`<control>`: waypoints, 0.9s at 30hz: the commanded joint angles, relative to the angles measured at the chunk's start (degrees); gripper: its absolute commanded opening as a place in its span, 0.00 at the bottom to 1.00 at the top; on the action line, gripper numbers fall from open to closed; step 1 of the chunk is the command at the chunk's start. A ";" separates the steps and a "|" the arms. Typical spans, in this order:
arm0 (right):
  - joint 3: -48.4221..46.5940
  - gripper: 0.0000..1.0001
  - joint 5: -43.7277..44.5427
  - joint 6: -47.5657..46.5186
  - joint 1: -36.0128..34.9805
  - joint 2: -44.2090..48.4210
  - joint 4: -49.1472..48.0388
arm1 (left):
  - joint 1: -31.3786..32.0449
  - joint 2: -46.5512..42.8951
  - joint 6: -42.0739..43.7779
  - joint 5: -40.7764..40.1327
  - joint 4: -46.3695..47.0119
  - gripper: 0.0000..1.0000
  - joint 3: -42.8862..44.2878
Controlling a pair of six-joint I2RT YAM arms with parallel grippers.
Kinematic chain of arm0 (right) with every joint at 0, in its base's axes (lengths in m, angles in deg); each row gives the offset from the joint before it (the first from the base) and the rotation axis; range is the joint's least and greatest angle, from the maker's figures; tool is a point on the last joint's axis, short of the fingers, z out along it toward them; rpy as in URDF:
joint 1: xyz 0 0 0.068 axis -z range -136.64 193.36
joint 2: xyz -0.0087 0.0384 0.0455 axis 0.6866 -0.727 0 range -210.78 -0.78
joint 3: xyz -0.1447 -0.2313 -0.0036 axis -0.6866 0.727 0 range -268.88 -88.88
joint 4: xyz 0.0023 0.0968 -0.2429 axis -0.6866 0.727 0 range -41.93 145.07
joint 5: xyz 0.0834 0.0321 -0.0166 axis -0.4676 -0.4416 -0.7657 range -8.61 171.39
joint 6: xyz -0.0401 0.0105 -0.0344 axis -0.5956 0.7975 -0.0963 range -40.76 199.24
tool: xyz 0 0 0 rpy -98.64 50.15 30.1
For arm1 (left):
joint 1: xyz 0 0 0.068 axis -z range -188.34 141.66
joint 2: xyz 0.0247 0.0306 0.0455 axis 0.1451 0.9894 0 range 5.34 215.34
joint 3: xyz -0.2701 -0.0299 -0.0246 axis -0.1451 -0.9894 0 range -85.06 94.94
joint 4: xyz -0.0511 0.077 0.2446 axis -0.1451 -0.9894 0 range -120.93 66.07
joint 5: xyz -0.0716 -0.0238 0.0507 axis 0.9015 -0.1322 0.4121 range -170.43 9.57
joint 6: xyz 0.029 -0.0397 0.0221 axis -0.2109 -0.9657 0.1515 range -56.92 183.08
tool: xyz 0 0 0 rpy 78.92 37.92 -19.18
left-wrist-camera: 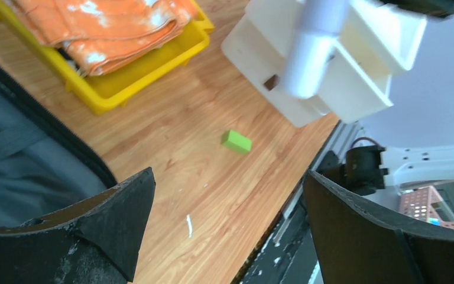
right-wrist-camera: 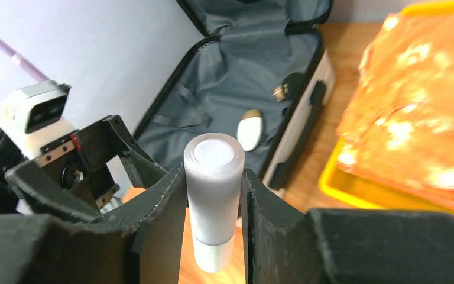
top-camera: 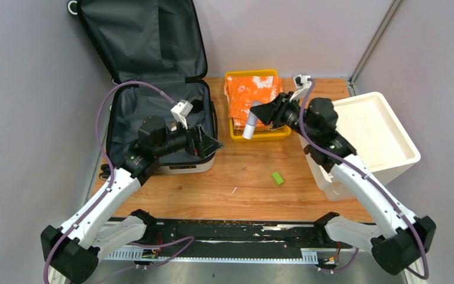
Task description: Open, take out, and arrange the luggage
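The luggage (top-camera: 153,100) lies open at the back left, its lid leaning on the wall and its dark grey lining (right-wrist-camera: 230,89) showing. Inside it lie a white oval thing (right-wrist-camera: 250,129) and a small dark round piece (right-wrist-camera: 284,89). My left gripper (top-camera: 211,142) hovers open and empty over the luggage's right edge, and in its own view its jaws (left-wrist-camera: 227,183) stand wide above bare wood. My right gripper (top-camera: 262,115) is shut on a white-grey cylindrical bottle (top-camera: 250,121), held above the yellow tray's front edge. The bottle (right-wrist-camera: 213,177) stands upright between the pads.
A yellow tray (top-camera: 260,135) with folded orange cloth (top-camera: 251,94) sits at the back centre. A white foam box (top-camera: 384,133) stands at the right. A small green block (top-camera: 278,177) lies on the wooden table, also seen as the green block (left-wrist-camera: 236,141) ahead of the left jaws.
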 commanded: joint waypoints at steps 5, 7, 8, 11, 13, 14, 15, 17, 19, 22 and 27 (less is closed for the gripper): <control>-16.77 0.09 15.41 -39.59 0.73 9.43 29.58 | 0.23 -0.68 9.15 -5.98 -9.73 1.00 3.17; -18.88 0.09 22.09 -44.98 0.73 9.69 33.00 | 0.23 -0.48 9.96 -6.37 -10.39 1.00 3.48; -19.89 0.08 24.80 -47.41 0.73 9.50 34.59 | 0.23 -0.45 10.29 -6.55 -10.59 1.00 3.50; -22.01 0.09 32.38 -53.05 0.69 8.36 39.13 | 0.23 -0.19 11.47 -7.47 -11.12 1.00 3.71; -22.21 0.09 35.70 -55.54 0.91 7.55 41.90 | 0.23 -0.02 12.43 -8.36 -12.26 1.00 4.41; -22.10 0.09 36.22 -56.42 1.16 7.20 43.13 | 0.23 0.00 12.80 -9.05 -12.73 1.00 4.71; -21.94 0.09 36.55 -56.60 1.60 6.73 44.39 | 0.23 -0.04 13.51 -9.44 -13.64 1.00 5.20; -21.56 0.09 37.27 -56.73 2.53 5.70 46.95 | 0.23 -0.22 14.45 -11.25 -14.98 1.00 5.69; -20.52 0.10 37.95 -56.45 3.65 4.78 49.00 | 0.23 -0.76 15.09 -13.22 -16.11 1.00 5.89; -17.96 0.11 38.83 -55.67 5.81 3.64 50.75 | 0.27 -1.97 15.94 -15.63 -17.21 1.00 5.50; -14.72 0.14 39.02 -55.05 8.15 2.82 50.96 | 0.23 -3.32 16.96 -19.91 -17.74 1.00 4.77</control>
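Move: The open drawer of the white cabinet, where the held white bottle is being taken, lies some 25 cm right of the right hand, 8 cm back and about 18 cm below. The yellow tray is 15 cm ahead, 3 cm right; the green block 11 cm back, 12 cm right, both about 30 cm down. From the left hand, the tan-and-white bottle is about 10 cm ahead, 13 cm left, 24 cm lower; the black cup 22 cm ahead, 8 cm left. Keep the white bottle pinched in the right gripper and swing it some 21 cm right in an arc, rising about 8 cm before sinking to 5 cm below its start, over the open drawer, while turning the wrist roughly 75 degrees so the fingers point forward and down. Meanwhile draw the empty, wide-open left gripper back over the suitcase, about 5 cm left and 3.5 cm down, tipping its fingers down. ##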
